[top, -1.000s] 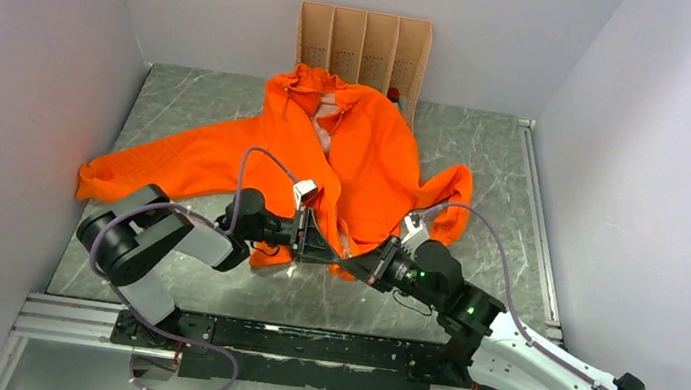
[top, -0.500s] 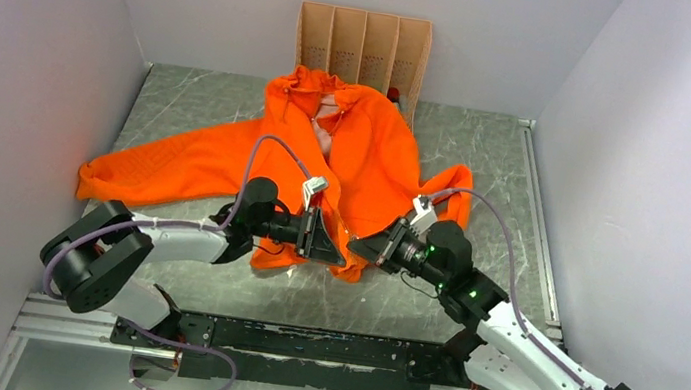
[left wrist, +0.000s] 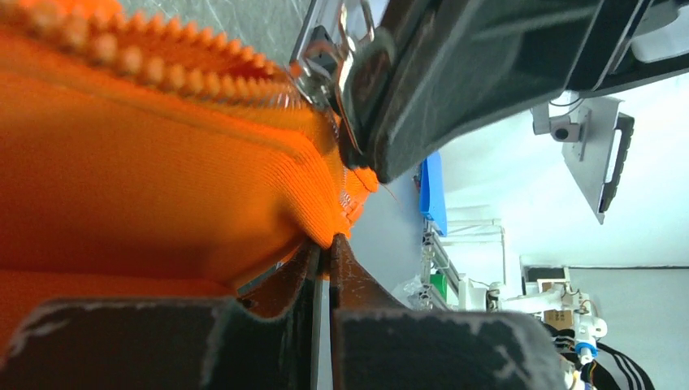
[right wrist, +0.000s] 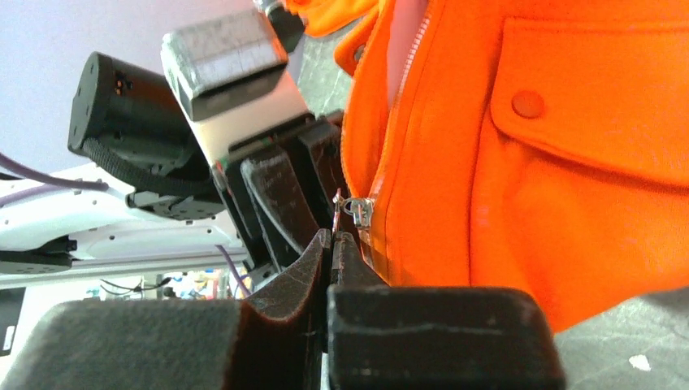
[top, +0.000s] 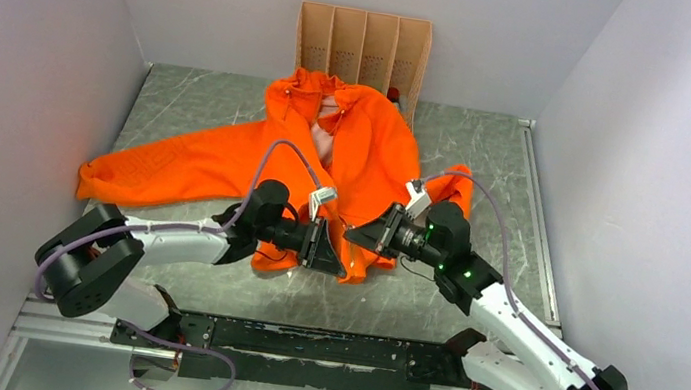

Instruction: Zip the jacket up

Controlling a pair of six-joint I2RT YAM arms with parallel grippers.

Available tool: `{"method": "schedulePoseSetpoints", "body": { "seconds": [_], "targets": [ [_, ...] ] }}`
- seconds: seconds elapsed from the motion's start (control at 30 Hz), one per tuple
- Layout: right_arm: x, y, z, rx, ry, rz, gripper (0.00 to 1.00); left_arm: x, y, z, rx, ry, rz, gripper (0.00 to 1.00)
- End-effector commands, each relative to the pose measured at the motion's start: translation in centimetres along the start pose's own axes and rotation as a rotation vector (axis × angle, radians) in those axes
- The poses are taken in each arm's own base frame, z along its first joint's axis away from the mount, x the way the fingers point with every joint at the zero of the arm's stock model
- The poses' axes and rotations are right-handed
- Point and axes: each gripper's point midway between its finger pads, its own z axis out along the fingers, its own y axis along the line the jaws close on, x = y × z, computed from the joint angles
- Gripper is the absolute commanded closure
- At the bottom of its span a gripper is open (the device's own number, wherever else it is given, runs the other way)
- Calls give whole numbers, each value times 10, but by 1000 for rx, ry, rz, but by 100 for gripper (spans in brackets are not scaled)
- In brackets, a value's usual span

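Observation:
The orange jacket [top: 367,153] lies front up on the table, its collar at the back and one sleeve [top: 174,162] stretched left. At the bottom hem my left gripper [top: 326,251] is shut on the orange hem edge [left wrist: 337,219], just under the zipper teeth [left wrist: 162,69]. My right gripper [top: 359,238] meets it from the right, shut on the small metal zipper pull [right wrist: 339,213] of the slider [right wrist: 360,210]. That slider [left wrist: 325,69] sits low on the front. Above it the zipper is apart, with pale lining [top: 326,137] showing. A pocket flap with a snap [right wrist: 528,104] lies beside the zipper.
A cardboard box with dividers [top: 362,48] stands against the back wall behind the collar, a small red object [top: 393,93] beside it. Grey walls close in left and right. A metal rail [top: 537,220] runs along the table's right edge.
The right gripper has moved away from the near edge and the left has barely moved, both still shut at the hem. The jacket's lower part and right sleeve lie about where they were.

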Motion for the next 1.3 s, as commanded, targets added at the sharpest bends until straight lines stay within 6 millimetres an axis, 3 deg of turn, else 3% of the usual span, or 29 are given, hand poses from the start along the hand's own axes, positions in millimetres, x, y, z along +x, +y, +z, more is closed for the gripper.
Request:
{"method": "schedulePoseSetpoints", "body": {
  "seconds": [0.0,0.53,0.63,0.77,0.93,1.27],
  "targets": [
    [-55,50,3,-145,-169,-145,100,31,-7,-1,0,115,7,92],
    [-152,58,49,-148,-347,-340,100,72,-4,-9,-93,154,-21,92],
    [-159,57,52,-164,-347,-343,100,76,-2,-11,-116,143,-27,92],
    [-157,59,50,-179,-341,-349,100,56,-1,-15,-207,83,27,90],
    [-149,59,43,-179,-332,-352,100,26,0,-25,-352,2,101,59],
    [-132,67,29,-228,-306,-332,100,-44,-8,-55,-600,-223,205,35]
  ]
}}
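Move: The right hand already grips the zipper pull, its slider about 1 cm ahead and 1 cm left of the hand point. The collar it is drawn towards lies some 31 cm ahead, 6 cm left and 16 cm below; the right sleeve is 16 cm ahead, 22 cm right and 17 cm below. The left hand already pinches the front hem at the zip's foot. From it, the slider is roughly 7 cm ahead, level sideways and 4 cm above. Forward along the front edges towards the collar, the right hand keeps its pinch and draws the zipper pull about 12 cm, then rises more steeply, some 7 cm up in all, its wrist turning about 20 degrees. The left hand first holds the hem against this, easing back about 4 cm and slightly down, then opens, lets the hem go and moves forward and up about 5 cm. ##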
